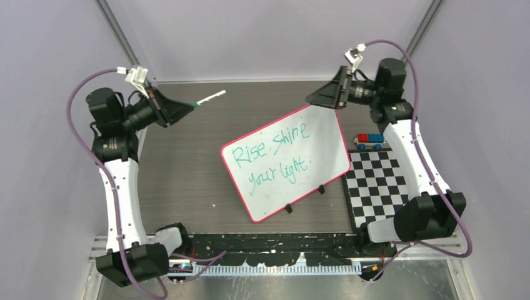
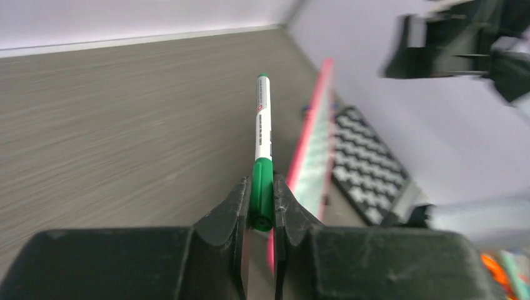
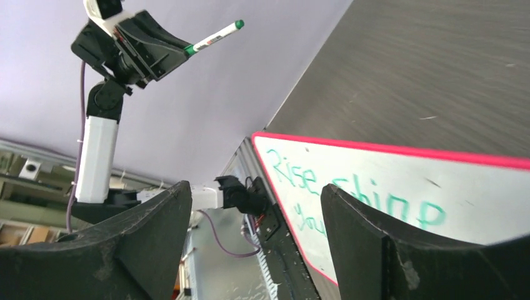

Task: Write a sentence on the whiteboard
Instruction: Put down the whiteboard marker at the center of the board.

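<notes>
The whiteboard (image 1: 328,156) lies tilted in the middle of the table, pink-rimmed, with black clips on its near edge. The sentence (image 1: 272,156) is in teal, two lines: "Rise, shine your light." My left gripper (image 1: 189,107) is raised at the back left, off the board, shut on a green-and-white marker (image 1: 210,97) that points away from it. In the left wrist view the marker (image 2: 263,125) stands clamped between the fingers (image 2: 232,206). My right gripper (image 1: 310,98) hovers open over the board's far right corner, nothing between its fingers (image 3: 147,231); the sentence (image 3: 294,178) shows below.
A black-and-white checkerboard mat (image 1: 375,184) lies right of the whiteboard, touching its edge. A small red-and-blue block toy (image 1: 369,141) sits behind the mat. Grey walls close the left, back and right sides. Both arm bases and a black rail (image 1: 275,244) line the near edge.
</notes>
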Controlling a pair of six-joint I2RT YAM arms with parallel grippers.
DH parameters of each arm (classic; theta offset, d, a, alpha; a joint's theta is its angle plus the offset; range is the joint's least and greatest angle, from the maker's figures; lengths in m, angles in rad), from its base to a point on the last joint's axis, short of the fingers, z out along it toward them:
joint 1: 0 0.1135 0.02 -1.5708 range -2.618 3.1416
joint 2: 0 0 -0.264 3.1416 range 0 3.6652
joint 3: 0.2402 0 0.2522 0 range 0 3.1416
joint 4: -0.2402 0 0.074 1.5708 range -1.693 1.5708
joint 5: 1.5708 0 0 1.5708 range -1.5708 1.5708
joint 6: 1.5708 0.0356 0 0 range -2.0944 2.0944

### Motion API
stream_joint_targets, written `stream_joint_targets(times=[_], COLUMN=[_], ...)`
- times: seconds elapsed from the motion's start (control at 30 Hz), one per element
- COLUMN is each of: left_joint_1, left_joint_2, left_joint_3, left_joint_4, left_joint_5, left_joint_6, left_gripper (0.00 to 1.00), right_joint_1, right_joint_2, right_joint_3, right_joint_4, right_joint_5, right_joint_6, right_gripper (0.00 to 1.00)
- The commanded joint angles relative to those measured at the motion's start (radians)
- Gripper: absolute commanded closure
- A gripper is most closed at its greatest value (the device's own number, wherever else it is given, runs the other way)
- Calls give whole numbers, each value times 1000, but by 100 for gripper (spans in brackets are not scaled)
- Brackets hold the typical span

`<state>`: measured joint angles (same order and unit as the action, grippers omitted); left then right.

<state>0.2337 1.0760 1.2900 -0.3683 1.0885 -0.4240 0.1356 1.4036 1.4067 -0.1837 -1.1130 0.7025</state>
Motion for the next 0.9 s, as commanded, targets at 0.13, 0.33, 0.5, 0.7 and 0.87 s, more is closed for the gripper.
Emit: stream_joint_targets(times=[0.13,0.33,0.5,0.7,0.87], left_joint_1=[186,190,191,190,190], left_joint_2=[93,136,191,265,303], left_joint_3=[-83,-256,-381,-473,-495], left_joint_4=[-331,-247,-156,-65,-70], left_joint_5=[-347,-511,-582,-622,-642], left_joint_6=[582,755,842,899,945], left_gripper=[100,100,100,100,95], right_joint_1=[-291,-412,-415,-416,-415], right_joint_2=[-120,-105,-76,-101,-113], right_joint_3=[-123,-92,-25,-52,-50], right_joint_4=[-85,-445,-753,-797,-857], right_joint_5=[-165,-137,-4,62,106], right_joint_6=[-170,-504,-810,-889,-961], right_gripper=[18,18,18,17,17])
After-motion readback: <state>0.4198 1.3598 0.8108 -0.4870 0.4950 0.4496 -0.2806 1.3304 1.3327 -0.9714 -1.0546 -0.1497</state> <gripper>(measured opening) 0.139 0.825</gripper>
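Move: The left hand grips the green-capped marker high up; the bare table it heads for is about 38 cm below, 16 cm to its left and 1 cm ahead. The whiteboard's centre lies some 26 cm right of that hand, 5 cm ahead and 38 cm down. From the empty right hand that table spot is about 35 cm left and 2 cm back; the whiteboard's centre is 4 cm left, 3 cm ahead, the toy train 28 cm right, 11 cm ahead, both about 36 cm below. Down and to its left, the left arm swings the marker away from the whiteboard, sinking about 32 cm towards the bare table, fastest early and slowing; its fingers keep their grip while the wrist tips from level to about 50 degrees downward. The right arm, already open, draws off to its right some 14 cm, then mostly sinks, its wrist rolling left side down. ##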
